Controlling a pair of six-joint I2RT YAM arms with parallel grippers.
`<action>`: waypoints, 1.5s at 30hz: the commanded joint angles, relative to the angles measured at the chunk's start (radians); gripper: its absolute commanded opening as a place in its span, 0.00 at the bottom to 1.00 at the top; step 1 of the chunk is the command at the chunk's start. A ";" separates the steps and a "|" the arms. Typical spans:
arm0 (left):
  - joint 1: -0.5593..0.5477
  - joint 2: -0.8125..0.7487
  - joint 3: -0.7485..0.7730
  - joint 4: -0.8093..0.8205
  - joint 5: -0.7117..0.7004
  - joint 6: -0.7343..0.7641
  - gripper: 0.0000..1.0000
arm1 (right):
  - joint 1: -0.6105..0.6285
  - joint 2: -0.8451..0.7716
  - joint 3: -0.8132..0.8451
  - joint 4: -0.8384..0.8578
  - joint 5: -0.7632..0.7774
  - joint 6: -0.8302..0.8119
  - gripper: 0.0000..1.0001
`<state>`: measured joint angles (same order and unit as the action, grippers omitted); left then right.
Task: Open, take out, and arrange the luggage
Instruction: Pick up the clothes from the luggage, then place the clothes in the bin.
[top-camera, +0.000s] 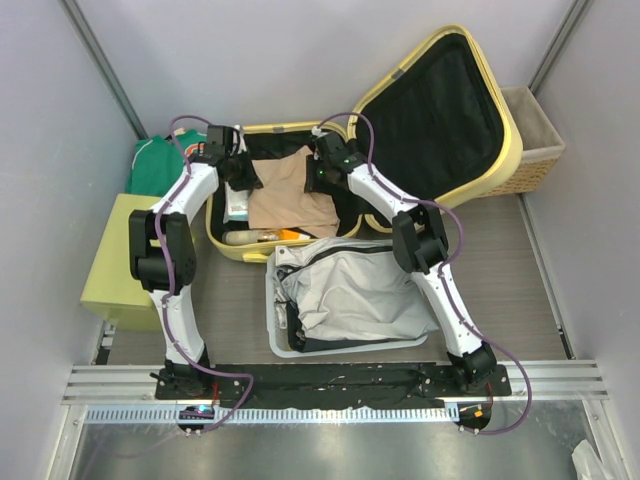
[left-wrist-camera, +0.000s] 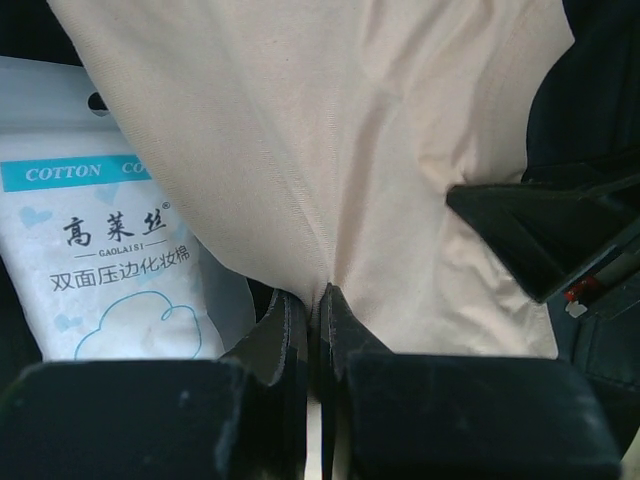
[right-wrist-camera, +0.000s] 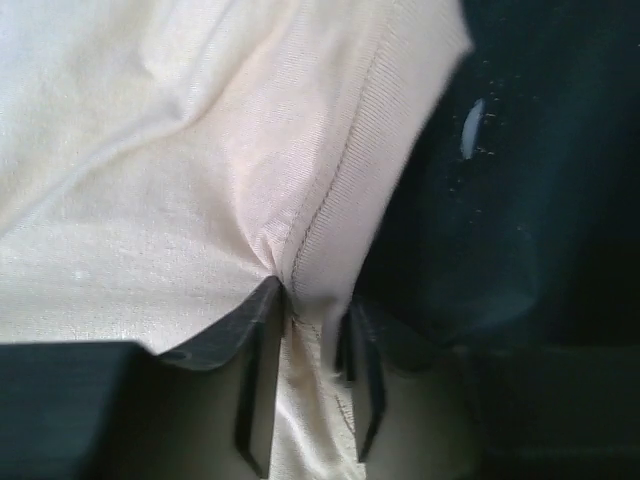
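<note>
The luggage (top-camera: 516, 140) lies open, its lid leaning back on the right and its black-lined base on the left. A beige garment (top-camera: 290, 200) lies spread in the base. My left gripper (top-camera: 245, 172) is at the garment's far left corner and is shut on the cloth (left-wrist-camera: 330, 150), which is pinched between its tips (left-wrist-camera: 318, 295). My right gripper (top-camera: 322, 175) is partway along the garment's right edge. Its jaws (right-wrist-camera: 310, 310) have closed in on a bunched fold of the stitched hem (right-wrist-camera: 330, 200), and the cloth fills the gap between them.
A white pack of cotton pads (left-wrist-camera: 100, 270) lies in the base beside the garment. A white bin (top-camera: 272, 320) holding a grey-white bag stands in front of the luggage. A yellow-green box (top-camera: 110, 270) and a green garment (top-camera: 155, 165) are at the left. A wicker basket (top-camera: 540, 150) stands behind the lid.
</note>
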<state>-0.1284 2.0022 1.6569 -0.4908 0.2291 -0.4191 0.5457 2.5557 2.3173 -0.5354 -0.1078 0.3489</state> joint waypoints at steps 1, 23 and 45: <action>0.006 -0.029 -0.003 0.015 0.035 -0.003 0.00 | 0.011 -0.006 0.031 0.057 0.032 0.009 0.28; -0.066 -0.212 0.103 0.055 0.134 -0.030 0.00 | 0.011 -0.411 -0.168 0.167 0.000 -0.030 0.01; -0.488 -0.637 -0.282 0.138 -0.187 -0.205 0.00 | 0.011 -1.063 -0.703 0.060 0.011 -0.142 0.01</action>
<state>-0.5159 1.4548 1.4937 -0.4377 0.1818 -0.5518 0.5488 1.6325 1.6829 -0.4801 -0.1070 0.2626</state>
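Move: The left hand already holds the left side of the peach clothes in the luggage; the white basket they may go to lies about 24 cm to its right, 26 cm back and 8 cm lower. The cotton pack is roughly 5 cm left, 4 cm back and 4 cm below it. From the right hand, closing around the clothes' right side, their middle is some 4 cm left and 2 cm back, about level; the orange tube is around 5 cm left, 12 cm back and 3 cm lower. The right fingers close and pinch the right side of the peach clothes while the left keeps its grip. After the pinch, both hands lift together, 20 to 25 cm, then swing back and to the right as well, the left hand farther right. Both sets of fingertips tip up about 20 degrees, and the left hand also turns somewhat clockwise. ##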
